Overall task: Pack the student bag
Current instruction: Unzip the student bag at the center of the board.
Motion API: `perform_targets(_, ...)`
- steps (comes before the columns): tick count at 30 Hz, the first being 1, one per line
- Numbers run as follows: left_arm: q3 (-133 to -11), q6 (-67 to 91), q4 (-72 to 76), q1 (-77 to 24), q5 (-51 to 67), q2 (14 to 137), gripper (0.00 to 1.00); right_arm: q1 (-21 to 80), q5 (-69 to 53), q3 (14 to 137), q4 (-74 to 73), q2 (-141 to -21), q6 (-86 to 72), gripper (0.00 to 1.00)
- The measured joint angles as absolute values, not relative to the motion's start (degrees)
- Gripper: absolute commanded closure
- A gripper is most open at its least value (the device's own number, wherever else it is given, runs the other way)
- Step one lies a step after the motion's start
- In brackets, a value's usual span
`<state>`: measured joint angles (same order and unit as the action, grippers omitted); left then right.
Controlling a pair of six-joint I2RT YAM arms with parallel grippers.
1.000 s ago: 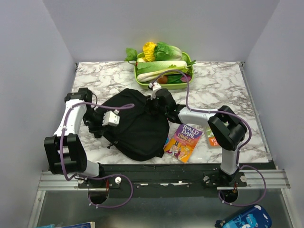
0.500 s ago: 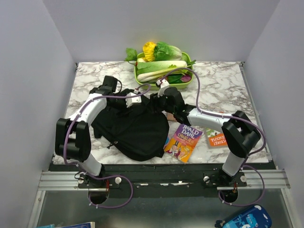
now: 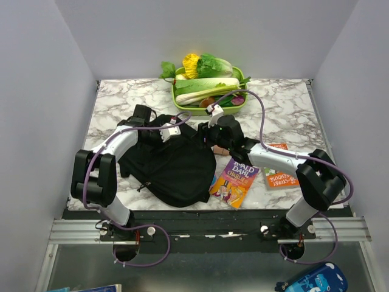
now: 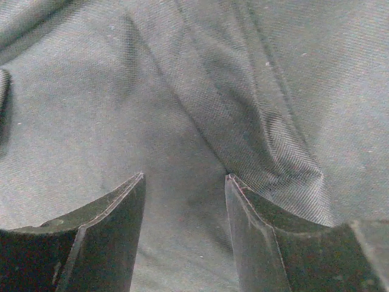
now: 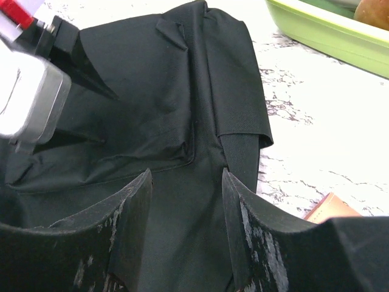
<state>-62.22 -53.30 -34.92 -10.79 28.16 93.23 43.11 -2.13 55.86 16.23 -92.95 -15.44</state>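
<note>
The student bag (image 3: 173, 167) is a soft black backpack lying flat in the middle of the marble table. My left gripper (image 3: 184, 129) reaches across the bag's far edge. In the left wrist view it (image 4: 185, 176) stands open just above creased black fabric (image 4: 243, 109), with nothing clamped. My right gripper (image 3: 204, 132) comes in from the right at the same far edge. Its jaws (image 5: 186, 173) are open over the bag (image 5: 152, 91) beside a folded strap (image 5: 240, 91). The left gripper's camera housing (image 5: 30, 103) shows close by.
A Roald Dahl book (image 3: 234, 179) lies against the bag's right side, and a small book (image 3: 281, 177) lies further right. A book corner (image 5: 331, 207) shows beside the right fingers. A green tray (image 3: 237, 108) of vegetables stands at the back, close behind both grippers.
The left arm has swung from the bag's left side to its far edge. The right gripper has opened and its arm has stretched out higher over the table.
</note>
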Motion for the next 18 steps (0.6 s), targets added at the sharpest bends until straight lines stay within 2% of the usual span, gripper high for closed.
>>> perform_targets(2,-60.8,-53.2,-35.0,-11.4,28.4,92.1,0.31,43.1,-2.4,55.9,16.2,-93.1,-15.4,0.42)
perform_targets(5,-59.9,-52.6,-35.9,-12.7,30.0,90.2,0.15,43.1,-2.9,55.9,16.2,-93.1,-15.6,0.42)
perform_targets(13,-58.1,-51.9,-36.9,-15.4,33.7,88.5,0.1,43.1,-3.9,55.3,16.2,-93.9,-16.5,0.42)
perform_targets(18,-56.9,-51.5,-35.7,-15.4,33.6,89.5,0.18,43.1,-4.0,54.5,16.2,-94.0,-16.6,0.42)
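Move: The fold along the student bag's zip edge lies roughly 4 cm back and 4 cm to the right of the left gripper, about 2 cm below it. The bag's strap flap is some 6 cm ahead and 10 cm right of this gripper; the dangling zip tag is about 16 cm back and 5 cm left of it. From the right gripper, the fold lies about 4 cm back, 12 cm left and 10 cm down. Draw the left gripper back and to the right, about 6 cm in all, over the black cloth to the zip-edge fold. Arc it up a centimetre or so on the way, then sink again, and spread its fingers from half open to nearly wide, so they straddle the fold with one fingertip against it. Let the still-open right gripper sink some 2 cm beside the bag's far right part. ##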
